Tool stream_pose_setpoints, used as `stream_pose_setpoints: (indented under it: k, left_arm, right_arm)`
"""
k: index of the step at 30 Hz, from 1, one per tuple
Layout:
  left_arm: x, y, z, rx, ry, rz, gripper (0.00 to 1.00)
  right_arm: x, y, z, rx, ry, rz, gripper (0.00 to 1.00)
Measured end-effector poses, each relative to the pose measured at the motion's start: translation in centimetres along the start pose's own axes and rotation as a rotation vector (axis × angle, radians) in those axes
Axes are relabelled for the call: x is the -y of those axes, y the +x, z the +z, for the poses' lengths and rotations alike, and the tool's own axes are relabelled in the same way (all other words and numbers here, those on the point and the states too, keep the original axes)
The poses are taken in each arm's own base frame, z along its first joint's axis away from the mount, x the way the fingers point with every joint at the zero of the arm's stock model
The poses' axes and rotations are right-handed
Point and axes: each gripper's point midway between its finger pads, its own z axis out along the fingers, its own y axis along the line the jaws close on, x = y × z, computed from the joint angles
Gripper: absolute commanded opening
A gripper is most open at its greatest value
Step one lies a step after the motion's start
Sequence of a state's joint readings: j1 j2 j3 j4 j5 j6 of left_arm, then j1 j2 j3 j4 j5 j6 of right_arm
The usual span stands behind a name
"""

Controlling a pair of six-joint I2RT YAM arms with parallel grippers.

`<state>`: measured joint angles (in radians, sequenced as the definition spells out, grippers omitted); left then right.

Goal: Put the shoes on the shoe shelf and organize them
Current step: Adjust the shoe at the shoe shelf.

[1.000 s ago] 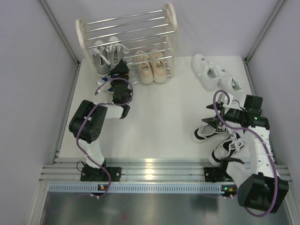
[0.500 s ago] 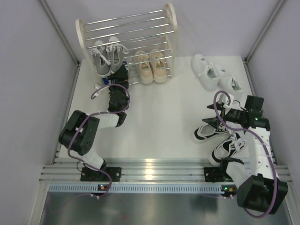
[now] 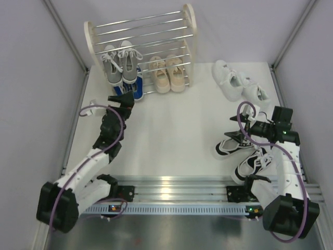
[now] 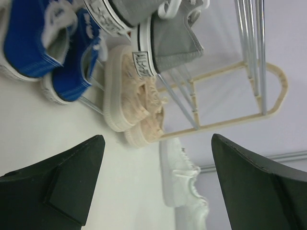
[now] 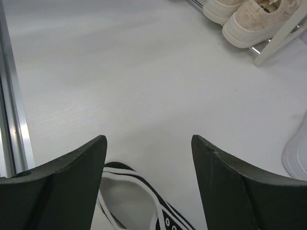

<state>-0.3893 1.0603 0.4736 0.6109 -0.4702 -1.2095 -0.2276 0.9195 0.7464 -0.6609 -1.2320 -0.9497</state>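
The shoe shelf (image 3: pixel 91 37) stands at the back left. It holds grey shoes (image 3: pixel 120 62), beige shoes (image 3: pixel 167 74) and, low under the grey pair, blue shoes (image 3: pixel 130 90). My left gripper (image 3: pixel 123 100) hangs open just in front of the blue shoes (image 4: pixel 41 40), with nothing between its fingers (image 4: pixel 76 167). White shoes (image 3: pixel 237 83) lie on the table at the right. Nearer, two black-and-white shoes (image 3: pixel 235 147) lie side by side. My right gripper (image 3: pixel 237 136) is open above the heel opening of one black-and-white shoe (image 5: pixel 139 206).
Grey walls close in the white table (image 3: pixel 177 130) on three sides. An aluminium rail (image 3: pixel 166 187) runs along the near edge. In the left wrist view the shelf's cream side panel (image 4: pixel 230 122) and two white shoes (image 4: pixel 184 179) lie beyond the beige pair (image 4: pixel 134 100).
My left arm has drawn back from the shelf toward the near left, uncovering the blue shoes on the low tier. The right arm has stayed put.
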Motion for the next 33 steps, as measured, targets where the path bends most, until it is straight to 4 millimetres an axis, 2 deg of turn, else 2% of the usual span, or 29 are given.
stream_pose_setpoints:
  k: [4,9,11,13,14,20,21,23,27,30,33]
  left_arm:
    - [-1.2,-4.6,-2.1,0.02,-0.111,0.265,0.98]
    - [-1.7,-10.2,-3.4,0.045,-0.265,0.633,0.99]
    - [-1.6,-11.3,-4.0,0.021,-0.304,0.761,0.99]
    - [-1.8,-11.7,-4.6,-0.009,-0.325,0.854,0.99]
    - [-2.0,-11.8,-4.9,-0.03,-0.336,0.898,0.99]
    - [-2.7,-12.0,-6.9,-0.107,-0.342,1.023,0.99]
    - [-2.6,-11.8,-6.9,-0.115,-0.331,1.021,0.98]
    - [-2.2,-10.8,-6.4,-0.154,-0.293,0.997,0.92]
    - [-1.2,-7.5,-3.0,-0.263,-0.23,0.881,0.73]
    - [-2.0,-5.4,0.5,-0.312,-0.26,0.8,0.67]
    - [-3.0,-4.6,2.8,-0.306,-0.322,0.729,0.67]
  right_arm:
    - [-0.1,0.0,0.0,-0.001,-0.001,0.006,0.74]
    - [-0.1,0.1,-0.1,-0.005,0.005,0.039,0.79]
    - [0.0,0.1,-0.1,-0.01,0.013,0.065,0.8]
    - [0.4,0.2,-0.1,-0.024,0.026,0.099,0.9]
    - [0.8,0.3,-0.1,-0.033,0.033,0.122,0.99]
    - [2.3,0.5,-0.2,-0.068,0.067,0.175,0.99]
    - [2.3,0.6,-0.2,-0.07,0.07,0.183,1.0]
    - [2.6,0.7,-0.2,-0.076,0.081,0.206,0.99]
    - [2.9,0.7,-0.1,-0.074,0.091,0.223,1.0]
    - [3.1,0.4,-0.1,-0.066,0.099,0.211,1.0]
    - [2.9,0.2,-0.2,-0.055,0.106,0.192,1.0]
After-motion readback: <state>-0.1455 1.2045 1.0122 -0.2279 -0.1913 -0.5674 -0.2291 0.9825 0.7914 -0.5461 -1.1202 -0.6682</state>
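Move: The left grey shoe on the upper tier lies about 16 cm ahead of the left hand and 6 cm to its left, near hand height. The right grey shoe is about 17 cm ahead and 1 cm to the right; the blue shoes are about 16 cm ahead, 3 cm left and 16 cm below, and the beige shoes 17 cm ahead, 20 cm right and as low. From the right hand, the left grey shoe is roughly 29 cm ahead, 54 cm left and slightly higher. The empty left hand swings about 11 cm left and 8 cm back from the shelf, rolling its left side up by over 50 degrees and tipping down, then reverses forward some 10 cm and partly right towards the heels of the grey shoes, fingers narrowing to about two thirds open without visible contact. Meanwhile the right hand eases a little forward and right above the black-and-white shoes, tips slightly down and opens fully. ##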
